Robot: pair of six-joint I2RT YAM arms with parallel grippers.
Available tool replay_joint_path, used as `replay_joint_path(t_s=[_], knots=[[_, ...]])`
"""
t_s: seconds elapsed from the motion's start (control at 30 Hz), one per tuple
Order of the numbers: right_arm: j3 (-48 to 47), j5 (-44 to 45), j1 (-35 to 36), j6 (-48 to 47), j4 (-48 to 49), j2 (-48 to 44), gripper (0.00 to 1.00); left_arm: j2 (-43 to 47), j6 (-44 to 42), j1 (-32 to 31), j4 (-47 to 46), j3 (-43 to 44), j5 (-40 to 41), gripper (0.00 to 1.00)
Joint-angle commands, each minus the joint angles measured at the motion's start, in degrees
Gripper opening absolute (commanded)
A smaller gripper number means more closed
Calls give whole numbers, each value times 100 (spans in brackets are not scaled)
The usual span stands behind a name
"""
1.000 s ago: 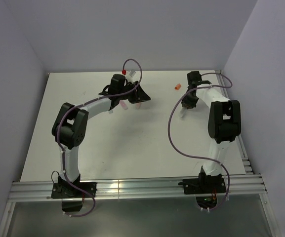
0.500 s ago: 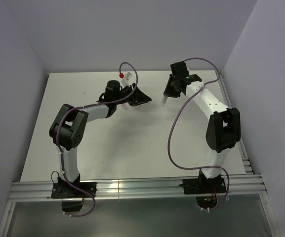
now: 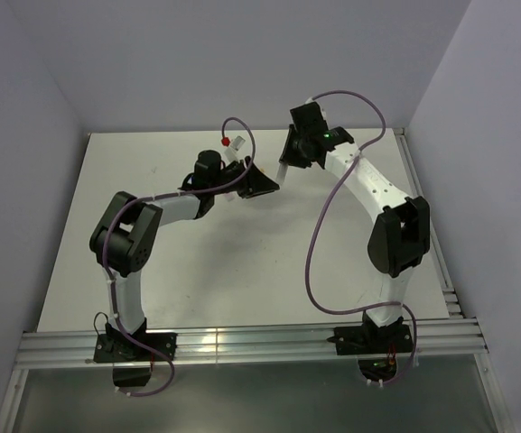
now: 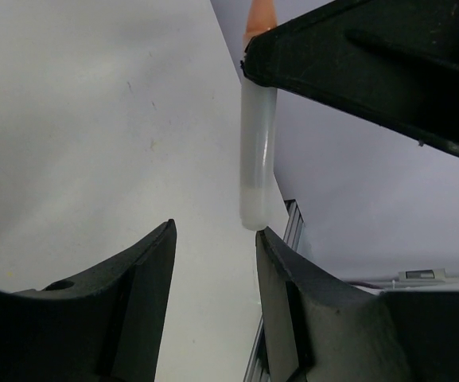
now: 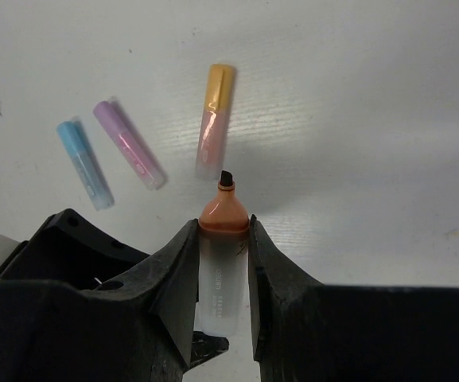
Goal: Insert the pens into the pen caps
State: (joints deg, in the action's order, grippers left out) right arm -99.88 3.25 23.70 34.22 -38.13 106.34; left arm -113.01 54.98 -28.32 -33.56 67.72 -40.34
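Observation:
My right gripper [image 5: 223, 224] is shut on a whitish pen [image 5: 223, 278] whose orange shoulder and black nib stick out past the fingertips. The same pen [image 4: 258, 151] hangs in the left wrist view, with its blunt rear end just above the tip of the right-hand finger [image 4: 281, 270] of my left gripper [image 4: 215, 229]. That gripper is open and holds nothing. In the top view the left gripper [image 3: 262, 185] and right gripper [image 3: 284, 167] meet at the back centre. Below lie a blue pen [image 5: 84, 165], a purple-capped pen [image 5: 128, 143] and a yellow-capped pen [image 5: 215, 119], their pen caps fitted.
The white table [image 3: 242, 262] is walled by pale panels at the back and sides. An aluminium rail [image 3: 242, 343] carries both arm bases along the near edge. Purple cables [image 3: 319, 244] loop off both arms.
My right arm has swung left across the back of the table with the pen, up to the left gripper. The left gripper's jaws have widened a little.

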Motion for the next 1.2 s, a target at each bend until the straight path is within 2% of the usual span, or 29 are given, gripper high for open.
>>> replay_joint_path(t_s=[0.0, 0.83, 0.93, 0.97, 1.07, 1.1, 1.17], knots=[[-278, 132, 152, 50, -125, 70, 0, 367, 21, -25, -370, -22, -132, 50], [109, 45, 556, 191, 51, -44, 0, 420, 153, -25, -397, -58, 34, 48], [126, 71, 565, 182, 60, -70, 0, 420, 180, -16, -423, -75, 17, 42], [126, 80, 565, 191, 60, -61, 0, 412, 197, -7, -432, -66, 0, 35], [126, 89, 565, 191, 69, -52, 0, 376, 232, -16, -441, -58, -18, 24], [135, 71, 565, 191, 86, -44, 0, 376, 224, -7, -406, -58, -9, 15], [117, 53, 565, 191, 86, -26, 0, 376, 206, -16, -353, -58, 35, 4]])
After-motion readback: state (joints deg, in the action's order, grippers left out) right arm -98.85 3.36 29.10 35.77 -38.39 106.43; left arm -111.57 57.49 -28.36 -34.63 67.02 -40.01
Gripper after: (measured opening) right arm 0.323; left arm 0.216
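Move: The right hand already grips the uncapped orange pen near its nib; the pen's middle is about 4 cm ahead of the left hand, 4 cm to its right and 2 cm above, and the left fingers stand open. Counted from the right hand, those fingers are about 6 cm back, 5 cm left and 2 cm lower. The yellow-capped pen on the table lies roughly 7 cm ahead of the right hand, 6 cm left and 17 cm down, with the purple-capped pen some 10 cm farther left. The left fingers close on the clear barrel of the orange pen behind the right fingertips, pinching it after the right hand, keeping its own grip, has brought it about 4 cm left and 2.5 cm back in between them. Before closing, the left hand only rises about 1.5 cm and then waits, open; the right hand stays put while it closes. ##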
